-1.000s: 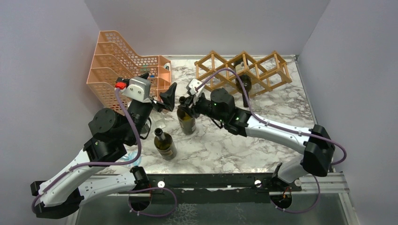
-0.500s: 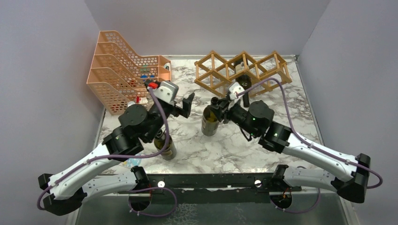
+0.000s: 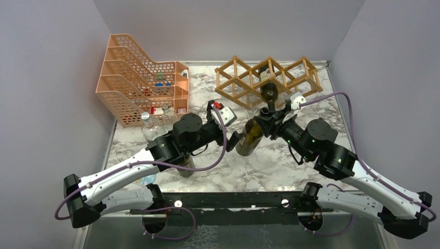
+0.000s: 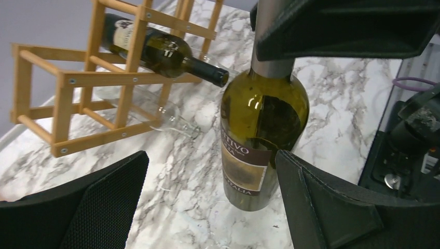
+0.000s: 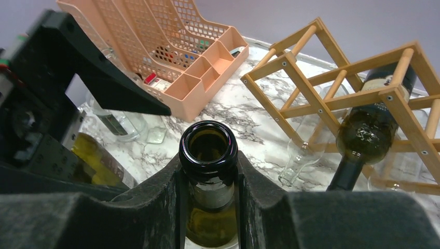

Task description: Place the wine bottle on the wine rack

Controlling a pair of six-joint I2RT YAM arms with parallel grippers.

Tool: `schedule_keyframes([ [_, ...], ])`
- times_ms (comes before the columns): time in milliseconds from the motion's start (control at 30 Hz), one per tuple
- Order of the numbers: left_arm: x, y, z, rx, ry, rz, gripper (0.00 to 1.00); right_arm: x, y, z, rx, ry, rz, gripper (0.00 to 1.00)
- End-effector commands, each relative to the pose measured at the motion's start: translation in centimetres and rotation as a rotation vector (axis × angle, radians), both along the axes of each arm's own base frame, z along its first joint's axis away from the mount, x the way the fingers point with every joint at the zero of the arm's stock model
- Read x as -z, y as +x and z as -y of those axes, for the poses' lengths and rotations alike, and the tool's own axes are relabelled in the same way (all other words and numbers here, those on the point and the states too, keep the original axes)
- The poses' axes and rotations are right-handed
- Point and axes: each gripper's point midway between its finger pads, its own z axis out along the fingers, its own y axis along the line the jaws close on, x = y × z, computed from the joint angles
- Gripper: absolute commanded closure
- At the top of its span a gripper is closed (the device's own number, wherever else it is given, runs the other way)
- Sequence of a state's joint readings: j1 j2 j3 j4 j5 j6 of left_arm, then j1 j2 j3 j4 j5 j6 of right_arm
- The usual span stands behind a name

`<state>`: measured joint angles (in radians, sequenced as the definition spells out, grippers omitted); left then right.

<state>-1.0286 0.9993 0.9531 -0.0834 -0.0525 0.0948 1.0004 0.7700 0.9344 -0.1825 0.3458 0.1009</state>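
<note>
My right gripper (image 3: 267, 115) is shut on the neck of an olive-green wine bottle (image 3: 250, 137), upright, its base lifted clear of the marble; its open mouth shows in the right wrist view (image 5: 208, 145) and its label in the left wrist view (image 4: 259, 140). My left gripper (image 3: 234, 141) is open, its fingers (image 4: 332, 202) near the bottle's body, not touching. The wooden wine rack (image 3: 270, 78) stands at the back, also shown in the wrist views (image 4: 67, 78) (image 5: 332, 88). A dark bottle (image 3: 269, 94) lies in its middle cell.
An orange mesh file tray (image 3: 137, 72) stands at the back left. A second wine bottle (image 3: 184, 166) stands under my left arm, with a clear plastic bottle (image 3: 150, 127) near it. A clear glass bottle (image 4: 150, 106) lies under the rack.
My right gripper carried the wine bottle to the right, closer to the rack. My left arm swung right after it, and its open gripper is now near the bottle's body.
</note>
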Motion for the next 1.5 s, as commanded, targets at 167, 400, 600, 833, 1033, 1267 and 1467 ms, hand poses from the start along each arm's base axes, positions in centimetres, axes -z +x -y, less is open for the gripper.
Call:
schedule_keyframes([
  [167, 1.8, -1.4, 3.9, 0.144, -0.126, -0.083, 0.01, -7.1, -0.7, 2.7, 0.065, 0.210, 0.068, 0.91],
  [400, 3.5, -1.1, 5.0, 0.150, -0.184, -0.102, 0.01, -9.1, -1.5, 2.7, 0.020, 0.259, 0.097, 0.92],
  [600, 4.9, -0.9, 6.1, 0.187, -0.149, -0.074, 0.01, -10.8, -2.5, 2.3, -0.041, 0.308, 0.125, 0.92],
  [833, 5.2, -1.2, 7.0, 0.248, -0.132, -0.018, 0.01, -11.8, -3.6, 2.1, -0.107, 0.320, 0.154, 0.92],
  [1033, 5.6, -1.9, 7.6, 0.307, -0.119, 0.001, 0.04, -12.4, -4.8, 2.4, -0.156, 0.326, 0.184, 0.92],
  [1267, 5.4, -1.9, 7.6, 0.318, -0.118, 0.045, 0.08, -12.7, -5.9, 2.9, -0.192, 0.343, 0.208, 0.92],
  [1467, 3.6, -1.5, 7.6, 0.306, -0.146, 0.106, 0.59, -12.1, -5.7, 3.1, -0.174, 0.334, 0.165, 0.83],
])
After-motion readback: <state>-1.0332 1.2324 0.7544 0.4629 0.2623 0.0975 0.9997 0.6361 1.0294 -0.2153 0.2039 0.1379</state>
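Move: The right hand already holds the wine bottle by its neck; the bottle's middle hangs some 12 cm below that hand, 2 cm back and 3 cm left. From the open left hand the bottle's middle is about 9 cm right, 2 cm ahead and 8 cm lower. The wine rack lies some 22 cm ahead of the right hand, 4 cm right, 20 cm lower; the racked bottle is 14 cm ahead of it, 2 cm right, 12 cm lower. Left reaches 8 cm right, 5 down, closing on the bottle's body; right raises the neck 7, back 4. ##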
